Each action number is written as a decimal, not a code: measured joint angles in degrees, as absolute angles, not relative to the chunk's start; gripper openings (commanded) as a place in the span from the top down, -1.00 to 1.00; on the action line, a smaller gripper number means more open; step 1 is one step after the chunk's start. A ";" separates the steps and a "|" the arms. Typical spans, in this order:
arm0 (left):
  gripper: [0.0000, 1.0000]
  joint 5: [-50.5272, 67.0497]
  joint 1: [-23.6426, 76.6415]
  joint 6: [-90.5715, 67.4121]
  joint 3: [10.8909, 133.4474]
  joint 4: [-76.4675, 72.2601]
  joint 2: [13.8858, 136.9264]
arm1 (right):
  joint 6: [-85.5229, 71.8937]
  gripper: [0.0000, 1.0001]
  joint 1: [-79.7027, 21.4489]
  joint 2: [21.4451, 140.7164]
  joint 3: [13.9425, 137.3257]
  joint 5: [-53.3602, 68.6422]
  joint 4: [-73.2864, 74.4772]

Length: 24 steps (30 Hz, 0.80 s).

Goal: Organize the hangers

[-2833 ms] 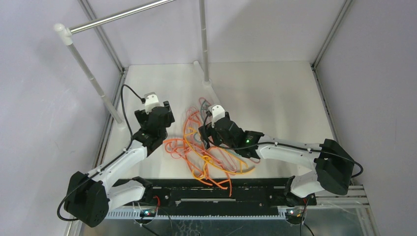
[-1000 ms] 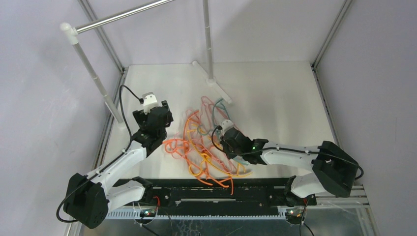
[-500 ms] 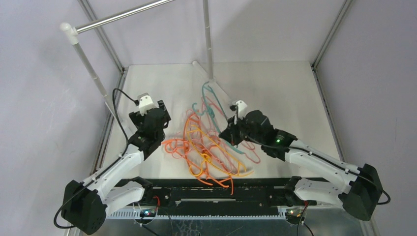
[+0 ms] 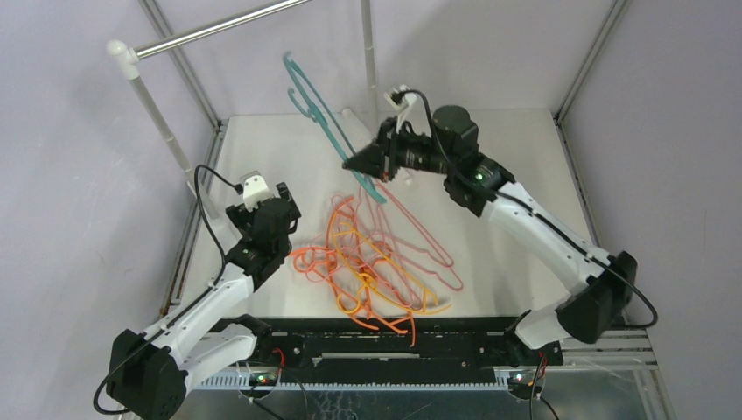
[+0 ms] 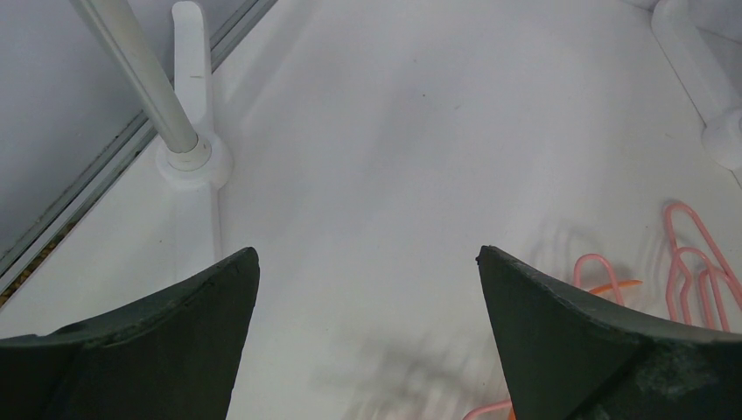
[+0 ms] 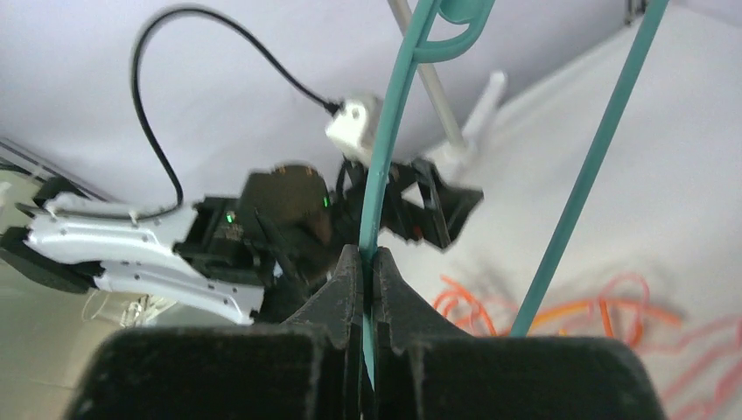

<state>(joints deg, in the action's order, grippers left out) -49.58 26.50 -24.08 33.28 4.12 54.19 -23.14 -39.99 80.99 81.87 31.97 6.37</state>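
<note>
My right gripper (image 4: pixel 352 164) is shut on a thin teal hanger (image 4: pixel 319 109) and holds it in the air above the back of the table, hook end up near the rail. In the right wrist view the teal wire (image 6: pixel 389 131) runs up from between the shut fingers (image 6: pixel 368 252). Orange (image 4: pixel 346 254), pink (image 4: pixel 429 249) and yellow-orange (image 4: pixel 398 297) hangers lie tangled in a pile on the table's middle. My left gripper (image 4: pixel 282 199) hovers open just left of the pile, nothing between its fingers (image 5: pixel 367 254); pink hooks (image 5: pixel 700 254) show at its right.
A silver rail (image 4: pixel 219 28) on white posts (image 4: pixel 162 131) crosses the back left. One post's base (image 5: pixel 192 162) stands on the table close ahead of my left gripper. A second post (image 4: pixel 369 61) rises at the back centre, beside the raised hanger.
My right arm has pulled the teal hanger out of the pile and raised it up and back toward the rail. The left arm has stayed nearly where it was, still open.
</note>
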 measured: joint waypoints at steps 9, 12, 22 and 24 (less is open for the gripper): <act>-0.99 -49.45 26.50 -24.60 33.26 3.92 53.84 | -30.13 1.00 -37.45 101.16 100.09 38.87 -3.66; -0.99 -49.25 26.50 -25.04 33.04 3.73 53.43 | -32.97 1.00 -37.15 109.58 108.01 40.23 -5.61; -0.99 -49.23 26.50 -25.54 31.42 3.42 50.61 | -40.34 1.00 -36.45 120.95 118.65 42.17 -13.69; -0.99 -49.10 26.50 -25.58 31.27 3.18 50.26 | -41.15 1.00 -36.40 120.99 119.26 42.54 -16.38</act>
<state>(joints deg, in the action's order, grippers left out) -49.10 26.50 -25.58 31.27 3.18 50.26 -41.15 -36.40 120.99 119.26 42.54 -16.38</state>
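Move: The right hand holds the teal hanger; the middle of the rack's rail lies about 22 cm ahead of it, 18 cm left and 17 cm higher. The right post's foot is some 33 cm ahead, 6 cm right and 37 cm below, and the hanger pile is about level ahead, 5 cm right and 37 cm below. From the left hand, the rail's middle is about 17 cm ahead, 1 cm left and 37 cm higher. Still pinching the teal hanger, the right hand sweeps about 16 cm forward and left towards the rail, rolling slightly. ##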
